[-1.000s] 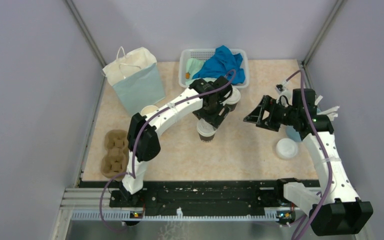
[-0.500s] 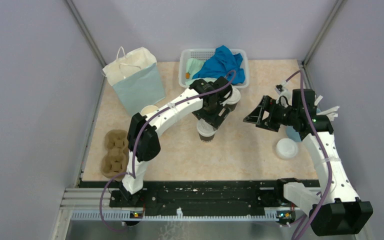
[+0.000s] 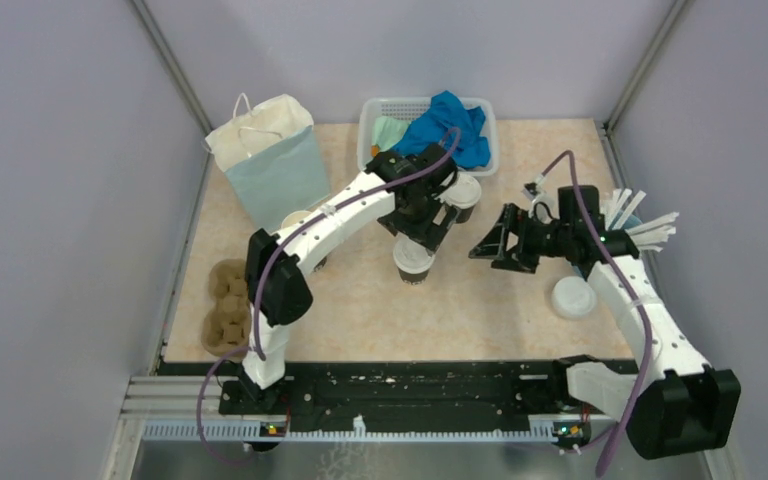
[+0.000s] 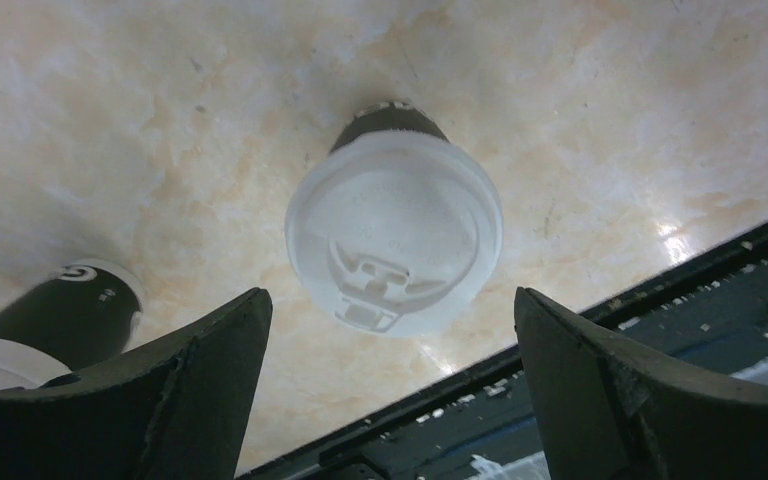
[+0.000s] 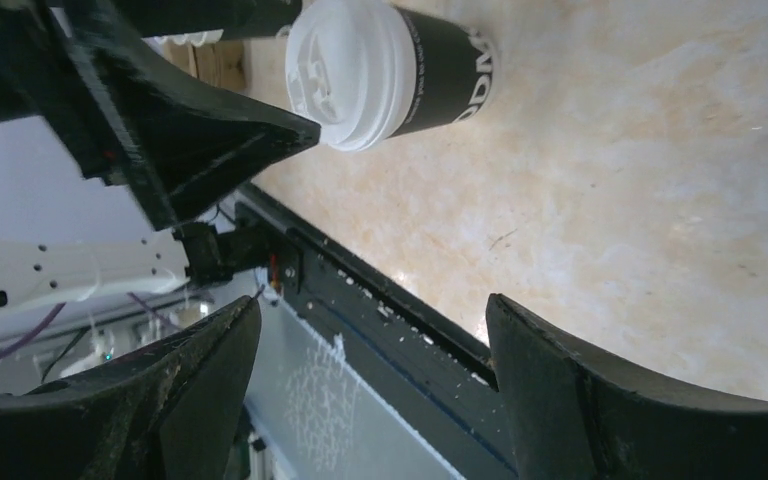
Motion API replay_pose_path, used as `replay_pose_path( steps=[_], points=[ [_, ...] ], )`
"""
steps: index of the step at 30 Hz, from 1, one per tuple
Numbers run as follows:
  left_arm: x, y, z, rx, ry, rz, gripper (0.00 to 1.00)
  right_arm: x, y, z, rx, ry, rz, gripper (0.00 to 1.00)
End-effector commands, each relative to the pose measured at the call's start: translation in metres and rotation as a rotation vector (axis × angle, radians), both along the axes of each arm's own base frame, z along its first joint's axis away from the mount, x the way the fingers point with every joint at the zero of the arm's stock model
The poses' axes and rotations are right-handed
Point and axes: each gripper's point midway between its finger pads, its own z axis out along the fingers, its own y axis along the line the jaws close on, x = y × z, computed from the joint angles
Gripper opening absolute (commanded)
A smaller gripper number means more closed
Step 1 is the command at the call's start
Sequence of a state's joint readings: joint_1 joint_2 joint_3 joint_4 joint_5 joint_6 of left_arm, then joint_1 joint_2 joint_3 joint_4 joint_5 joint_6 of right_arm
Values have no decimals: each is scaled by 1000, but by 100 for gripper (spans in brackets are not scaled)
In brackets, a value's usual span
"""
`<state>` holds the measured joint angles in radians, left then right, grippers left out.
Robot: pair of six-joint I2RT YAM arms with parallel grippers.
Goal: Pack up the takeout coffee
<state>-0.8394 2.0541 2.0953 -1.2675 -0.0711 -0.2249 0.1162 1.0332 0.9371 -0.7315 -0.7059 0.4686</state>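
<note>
A takeout coffee cup [image 3: 413, 262] with a dark wall and a white lid stands upright mid-table. My left gripper [image 3: 422, 228] hovers just behind and above it, open, its fingers apart from the lid [image 4: 394, 232]. My left gripper [image 4: 390, 296] holds nothing. A second lidded cup [image 3: 463, 192] stands near the basket. My right gripper [image 3: 490, 252] is open and empty to the right of the first cup [image 5: 390, 70]. An open cup [image 3: 298, 220] peeks from behind the left arm.
A loose white lid [image 3: 573, 297] lies by the right arm. A blue cup of white sticks [image 3: 628, 212] stands at the right edge. The brown pulp tray [image 3: 228, 305] lies at the left, a paper bag [image 3: 270, 160] behind it, a basket [image 3: 372, 125] with cloths at the back.
My left gripper has opened wider and drawn back from the lidded cup, which stays standing. The right gripper has moved left toward that cup.
</note>
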Motion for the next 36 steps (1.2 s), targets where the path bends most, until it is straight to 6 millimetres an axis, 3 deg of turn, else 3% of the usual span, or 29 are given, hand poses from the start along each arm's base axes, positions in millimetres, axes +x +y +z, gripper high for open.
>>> replay_pose_path(
  steps=[1,4,6,9,13,27,36],
  points=[
    [-4,17,28,-197,44,98,94,6,39,-11,119,26,112,82],
    [-1,29,22,-336,109,171,84,17,68,-22,177,27,155,77],
    [3,37,17,-385,130,212,78,21,82,-32,218,62,162,65],
    [6,43,10,-414,147,242,72,28,91,-50,235,101,150,46],
    [10,38,7,-453,161,243,65,37,96,-65,253,122,137,32],
    [6,35,-14,-440,221,244,52,47,103,-81,272,154,120,33],
    [1,38,-28,-415,254,255,42,42,98,-110,217,193,94,28]
  ],
)
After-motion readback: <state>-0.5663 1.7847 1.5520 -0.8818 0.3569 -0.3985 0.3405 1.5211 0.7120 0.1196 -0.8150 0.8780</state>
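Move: The lidded coffee cup stands right under the wide-open left hand, its middle roughly 7 cm below. From the right hand, that cup lies about 14 cm to the left, 6 cm ahead and 14 cm below. The finished cup is 11 cm to the right of that cup and 15 cm farther out, and the cup stack stands some 24 cm to its left and 3 cm farther out. Sweeping left off the top of the cup by about 7 cm, the left hand then comes back some 3 cm towards it, tilting its fingers to aim rightward at the lid's left rim and closing to under half open. Meanwhile the right hand drives left and down, about 10 cm each way and a little forward, its fingers narrowing, until its tips meet the lid's right rim. ##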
